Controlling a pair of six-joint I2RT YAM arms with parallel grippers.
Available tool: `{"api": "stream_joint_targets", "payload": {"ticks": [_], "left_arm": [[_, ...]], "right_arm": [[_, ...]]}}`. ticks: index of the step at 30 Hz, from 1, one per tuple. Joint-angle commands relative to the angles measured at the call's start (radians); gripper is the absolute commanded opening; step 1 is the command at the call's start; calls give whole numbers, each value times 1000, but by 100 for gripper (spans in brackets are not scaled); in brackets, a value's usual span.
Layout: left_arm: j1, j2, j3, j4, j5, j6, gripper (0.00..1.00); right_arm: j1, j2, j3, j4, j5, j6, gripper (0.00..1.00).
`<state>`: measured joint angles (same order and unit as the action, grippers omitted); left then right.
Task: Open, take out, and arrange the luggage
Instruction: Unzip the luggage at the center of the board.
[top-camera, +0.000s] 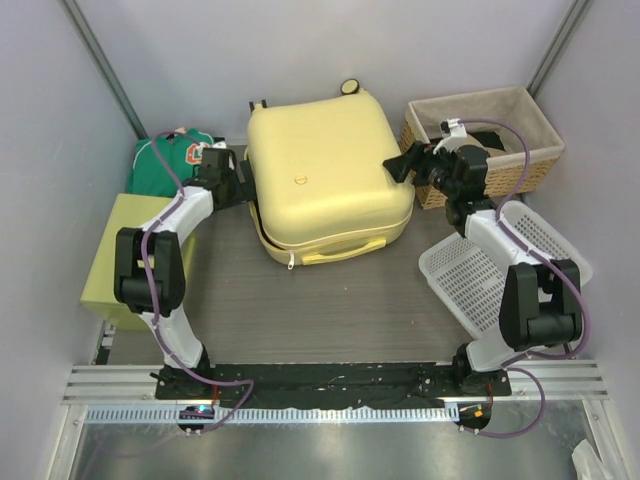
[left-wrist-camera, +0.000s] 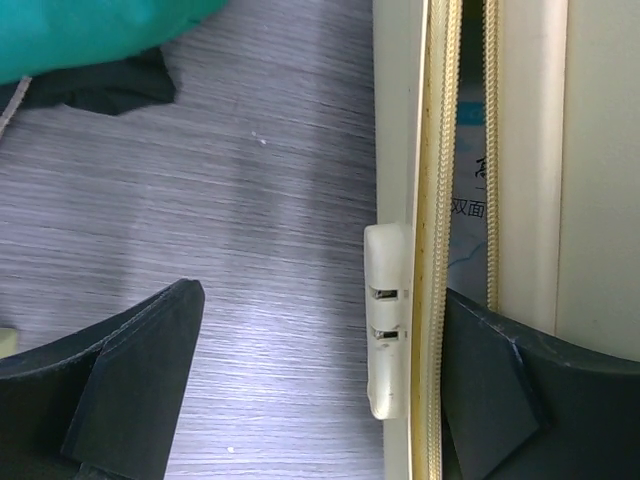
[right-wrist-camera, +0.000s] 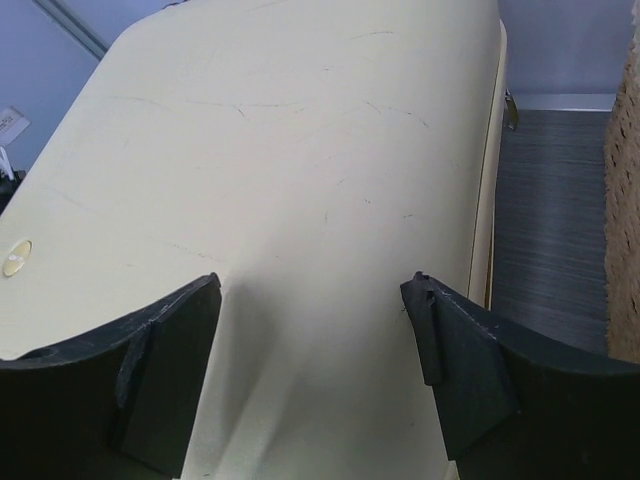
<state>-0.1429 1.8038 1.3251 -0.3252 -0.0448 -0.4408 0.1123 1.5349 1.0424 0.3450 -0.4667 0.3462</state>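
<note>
The luggage (top-camera: 325, 170) is a pale yellow hard-shell suitcase lying flat in the middle of the table, lid slightly ajar over the lower shell. In the left wrist view its zipper tracks (left-wrist-camera: 437, 150) stand apart, with printed paper showing in the gap. My left gripper (top-camera: 240, 186) is open at the suitcase's left edge. One finger (left-wrist-camera: 500, 390) sits at the gap and the other (left-wrist-camera: 130, 370) is over bare table, with a small white foot (left-wrist-camera: 388, 320) on the rim between them. My right gripper (top-camera: 402, 164) is open over the lid's right side (right-wrist-camera: 300, 180), holding nothing.
A green garment (top-camera: 175, 165) lies back left, behind a yellow-green box (top-camera: 125, 260). A wicker basket (top-camera: 490, 135) stands back right and a white plastic basket (top-camera: 490, 270) sits beside the right arm. Grey walls enclose the table on three sides.
</note>
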Motion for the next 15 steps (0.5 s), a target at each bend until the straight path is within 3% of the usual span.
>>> {"api": "stream_joint_targets", "payload": {"ticks": [1,10,15], "left_arm": [[-96,-93,76,126,10,-7,98],[-35,-290,37,-8,-185,34,100],[-29,-474,-78,-47,-170,14,100]], "right_arm": [[90,-36,-73,-97,-182,158,82],[147,-173,-148,-119,58,179,82],[145,-281,-134,-254,200,117,82]]}}
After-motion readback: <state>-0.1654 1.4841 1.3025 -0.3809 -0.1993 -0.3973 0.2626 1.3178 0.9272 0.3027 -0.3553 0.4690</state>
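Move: The luggage's middle is about 17 cm to the left hand's right and level with it ahead. One finger already sits in the unzipped gap of its left side. The zip pull lies some 17 cm back and 10 cm right of that hand, the green bag about 14 cm left and 3 cm ahead. From the right hand, by the lid's right side, the luggage's middle is some 14 cm left, 2 cm back and 13 cm below; the front handle about 11 cm left, 18 cm back. Lift the left gripper out of the gap, slowly at first and then fast, some 12 cm up, drifting a little back and left off the luggage, fingers kept wide and tipping slightly upward. Meanwhile ease the right gripper off its lean on the lid's right side and draw it about 6 cm back, also left and a little up, across the right part of the lid towards the front side, fingers still spread. ##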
